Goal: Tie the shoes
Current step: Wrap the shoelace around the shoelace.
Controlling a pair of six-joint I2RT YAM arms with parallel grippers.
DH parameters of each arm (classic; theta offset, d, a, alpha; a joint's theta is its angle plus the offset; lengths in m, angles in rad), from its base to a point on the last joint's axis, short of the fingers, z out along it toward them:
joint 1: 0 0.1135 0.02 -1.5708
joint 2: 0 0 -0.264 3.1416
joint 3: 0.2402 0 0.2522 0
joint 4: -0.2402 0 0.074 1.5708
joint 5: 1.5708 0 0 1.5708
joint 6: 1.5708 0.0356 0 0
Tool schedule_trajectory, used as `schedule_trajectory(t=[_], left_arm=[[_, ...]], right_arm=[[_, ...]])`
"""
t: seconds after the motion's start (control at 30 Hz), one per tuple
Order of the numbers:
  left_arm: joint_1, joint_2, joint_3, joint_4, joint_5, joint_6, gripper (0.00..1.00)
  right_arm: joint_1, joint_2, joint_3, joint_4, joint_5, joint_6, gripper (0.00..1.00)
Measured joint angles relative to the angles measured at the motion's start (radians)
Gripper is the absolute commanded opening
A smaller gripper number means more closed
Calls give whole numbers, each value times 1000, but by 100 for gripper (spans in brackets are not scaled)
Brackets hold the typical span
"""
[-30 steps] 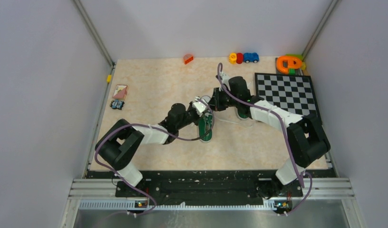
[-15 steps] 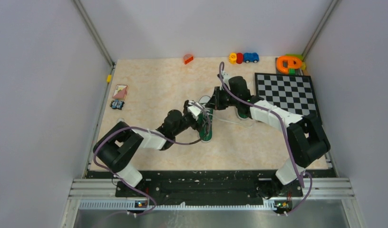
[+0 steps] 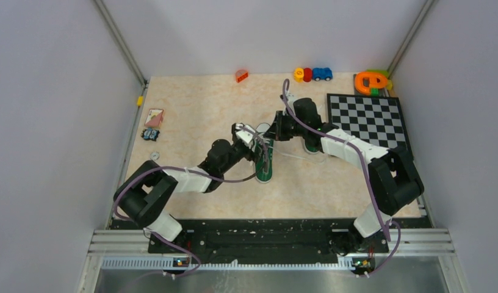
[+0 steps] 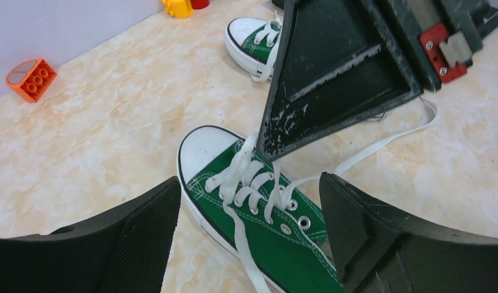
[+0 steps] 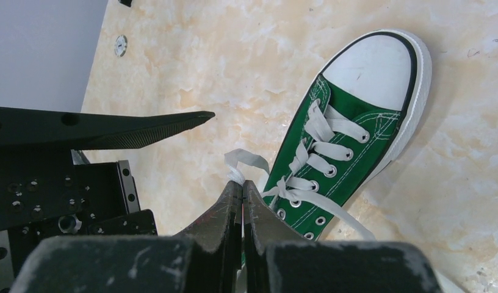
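One green shoe [image 3: 264, 168] with a white toe cap lies mid-table, its white laces loose. The other shoe [image 3: 312, 148] lies to its right, partly under the right arm, and its toe [image 4: 252, 36] shows in the left wrist view. My right gripper [image 5: 242, 183] is shut on a white lace [image 5: 245, 161] beside the near shoe [image 5: 350, 140], lifting it off the eyelets. My left gripper [image 4: 249, 238] stands open, wide over the laced front of that shoe [image 4: 271, 232], holding nothing. In the top view the left gripper [image 3: 249, 137] and the right gripper [image 3: 270, 131] sit close together.
A chessboard [image 3: 368, 119] lies at the right. Along the back edge are an orange brick [image 3: 241, 75], toy cars [image 3: 312, 74] and an orange and green toy [image 3: 371, 80]. At the left lie a card [image 3: 154, 117], a small dark item [image 3: 151, 135] and a washer [image 3: 154, 156].
My left gripper has opened from shut and its arm has drawn back slightly to the left. The right gripper has stayed shut on the lace.
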Motion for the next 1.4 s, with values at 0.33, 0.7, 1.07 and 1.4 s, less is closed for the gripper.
schedule_trajectory(t=[0.33,0.7,1.07,1.4], left_arm=[[-21,71,50,16,-21,-16,77],[-51,86,74,16,-65,14,39],[-51,129,89,-1,-76,18,28],[-51,144,89,2,-71,19,0]], right_arm=[[0,0,0,0,-1,9,0],[0,0,0,0,-4,17,0],[0,0,0,0,-4,20,0],[0,0,0,0,-3,19,0]])
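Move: The left hand, open, goes for the white shoelace hanging just below the right hand's closed fingertips: it lies about 3 cm to the right, 1 cm ahead and 2 cm below. Those fingertips are some 3 cm right, 1 cm ahead and 1 cm higher. The green shoe being tied has its middle about 2 cm right, 5 cm back and 11 cm below. From the right hand, the lace to grasp is about 1 cm left, 1 cm ahead and 3 cm down. The left hand slips about 2.5 cm to its right and a little forward, in towards the right gripper's fingertips, with its fingers already starting to close, then sinks roughly 2 cm over the shoe's laces with hardly any turn of the wrist. Coming in just under and beside the right fingertips, the fingers shut fully at the end and pinch the lace there, while the right hand stays in place and keeps its hold on its piece of lace. ##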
